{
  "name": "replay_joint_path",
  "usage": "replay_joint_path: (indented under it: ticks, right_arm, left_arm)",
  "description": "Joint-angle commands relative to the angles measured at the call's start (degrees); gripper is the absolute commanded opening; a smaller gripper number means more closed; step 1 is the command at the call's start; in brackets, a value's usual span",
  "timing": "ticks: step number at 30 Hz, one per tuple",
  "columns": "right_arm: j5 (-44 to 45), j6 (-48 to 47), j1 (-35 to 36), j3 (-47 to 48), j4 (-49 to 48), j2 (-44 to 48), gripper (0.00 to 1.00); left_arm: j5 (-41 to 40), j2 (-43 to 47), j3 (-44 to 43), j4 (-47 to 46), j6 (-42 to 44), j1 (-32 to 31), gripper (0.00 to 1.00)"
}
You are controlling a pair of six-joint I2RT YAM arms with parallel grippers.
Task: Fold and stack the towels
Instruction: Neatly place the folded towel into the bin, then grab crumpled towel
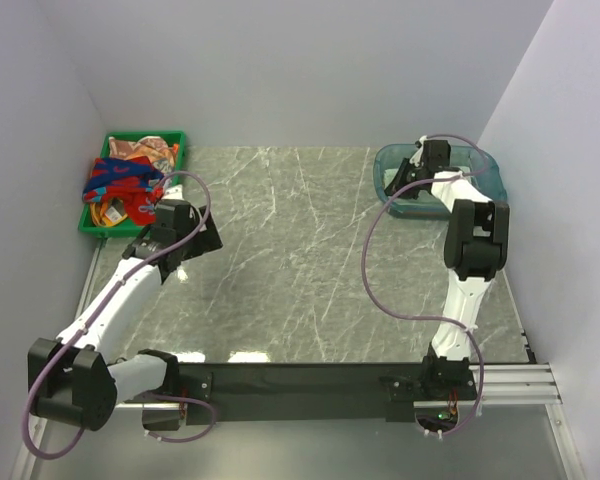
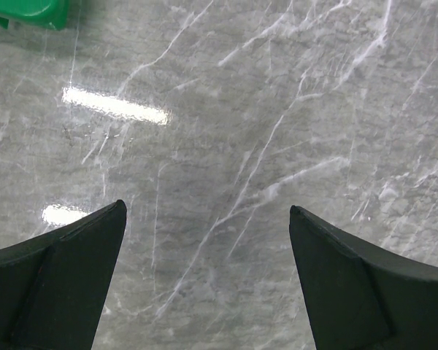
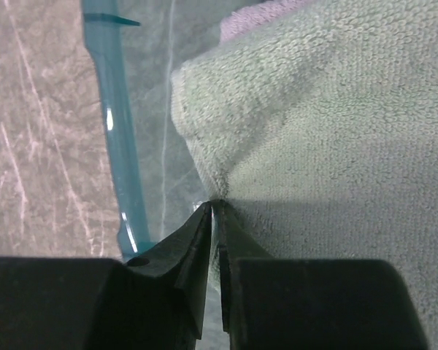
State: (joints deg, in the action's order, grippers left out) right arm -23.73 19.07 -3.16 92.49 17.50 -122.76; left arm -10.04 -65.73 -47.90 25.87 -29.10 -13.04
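Observation:
In the right wrist view my right gripper [image 3: 217, 205] is shut on the edge of a sage green towel [image 3: 328, 124], which lies inside the clear blue tub [image 3: 109, 109]. A pale lilac towel [image 3: 255, 18] peeks out behind it. From above, the right gripper [image 1: 432, 160] reaches down into the tub [image 1: 485, 165]. Several colourful towels [image 1: 125, 180] are heaped in the green tray [image 1: 145, 137] at the back left. My left gripper [image 2: 208, 211] hangs open over bare marble beside the tray, with nothing between its fingers.
The tray's corner [image 2: 29, 11] shows at the top left of the left wrist view. White walls close in the table on the left, back and right. The left arm [image 1: 120, 290] stretches along the left side.

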Motion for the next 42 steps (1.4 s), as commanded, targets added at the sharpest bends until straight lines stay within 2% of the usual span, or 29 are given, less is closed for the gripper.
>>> replay_joint_path:
  ticks: [1, 6, 8, 12, 15, 21, 22, 27, 30, 35, 38, 41, 42]
  right_arm:
    - [-1.94, 0.53, 0.17, 2.17, 0.08, 6.19, 0.18]
    - [1.75, -0.52, 0.17, 3.05, 1.57, 15.34, 0.42]
    - [3.24, -1.57, 0.17, 2.35, 3.41, 20.09, 0.46]
    - [6.58, -2.89, 0.17, -2.21, 6.23, 30.09, 0.65]
    - [7.03, -3.51, 0.17, -8.54, 7.2, 37.12, 0.72]
    - [4.3, -3.6, 0.43, -24.61, 4.75, 53.55, 0.76]
    - [4.39, -3.25, 0.43, -28.2, 4.3, 55.68, 0.76]
    - [5.19, -0.88, 2.89, -37.1, -1.4, 66.23, 0.79]
    - [3.08, 0.18, 5.0, -39.84, -3.87, 67.56, 0.8]
    - [1.49, 0.18, 7.81, -41.77, -6.33, 66.77, 0.82]
    - [1.49, -0.17, 8.34, -42.13, -6.6, 66.69, 0.82]
    - [2.1, -0.79, 8.78, -41.95, -6.25, 67.3, 0.82]
    - [2.37, -0.96, 8.87, -41.95, -6.16, 67.65, 0.82]
  left_arm:
    - [0.99, 2.71, -0.53, -2.4, 1.07, 0.29, 0.99]
    - [1.25, 3.33, -1.49, -2.67, -0.51, 0.38, 0.99]
    - [1.52, 3.07, -3.95, -1.44, -2.18, 0.38, 0.99]
    - [-3.21, 0.19, -12.01, 0.58, -4.03, 0.47, 1.0]
    - [-6.39, -6.21, -18.95, 3.65, -5.17, 2.48, 0.99]
    - [-9.47, -20.54, -30.47, 5.25, -8.42, 12.94, 0.99]
    - [-10.25, -22.23, -31.89, 5.16, -9.47, 16.69, 0.99]
    - [-14.04, -33.37, -39.35, 2.96, -13.43, 23.57, 0.99]
    - [-17.37, -39.97, -44.36, 2.7, -15.37, 26.22, 0.99]
    - [-17.38, -48.07, -51.23, 1.03, -17.21, 29.73, 0.98]
    - [-15.98, -53.69, -55.71, 1.02, -17.39, 30.79, 0.93]
    - [-15.1, -58.62, -60.28, 1.47, -16.43, 31.05, 0.6]
    - [-15.09, -58.98, -60.55, 1.29, -15.99, 30.97, 0.53]
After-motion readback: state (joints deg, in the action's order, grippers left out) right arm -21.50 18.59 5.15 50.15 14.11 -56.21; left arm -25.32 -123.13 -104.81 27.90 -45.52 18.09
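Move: The right hand is at the left edge of the green towel in the blue bin; the towel's middle lies about 8 cm to its right, level ahead, 2 cm lower, and the bin's middle some 13 cm right and 1 cm farther out. For the empty left hand, the blue-red towel lies about 18 cm ahead, 25 cm left and 7 cm below; the peach towel is some 10 cm beyond it and 6 cm to its right. Right releases the green towel, withdrawing up and back; left arcs left-forward some 35 cm towards the blue-red towel, closing. ##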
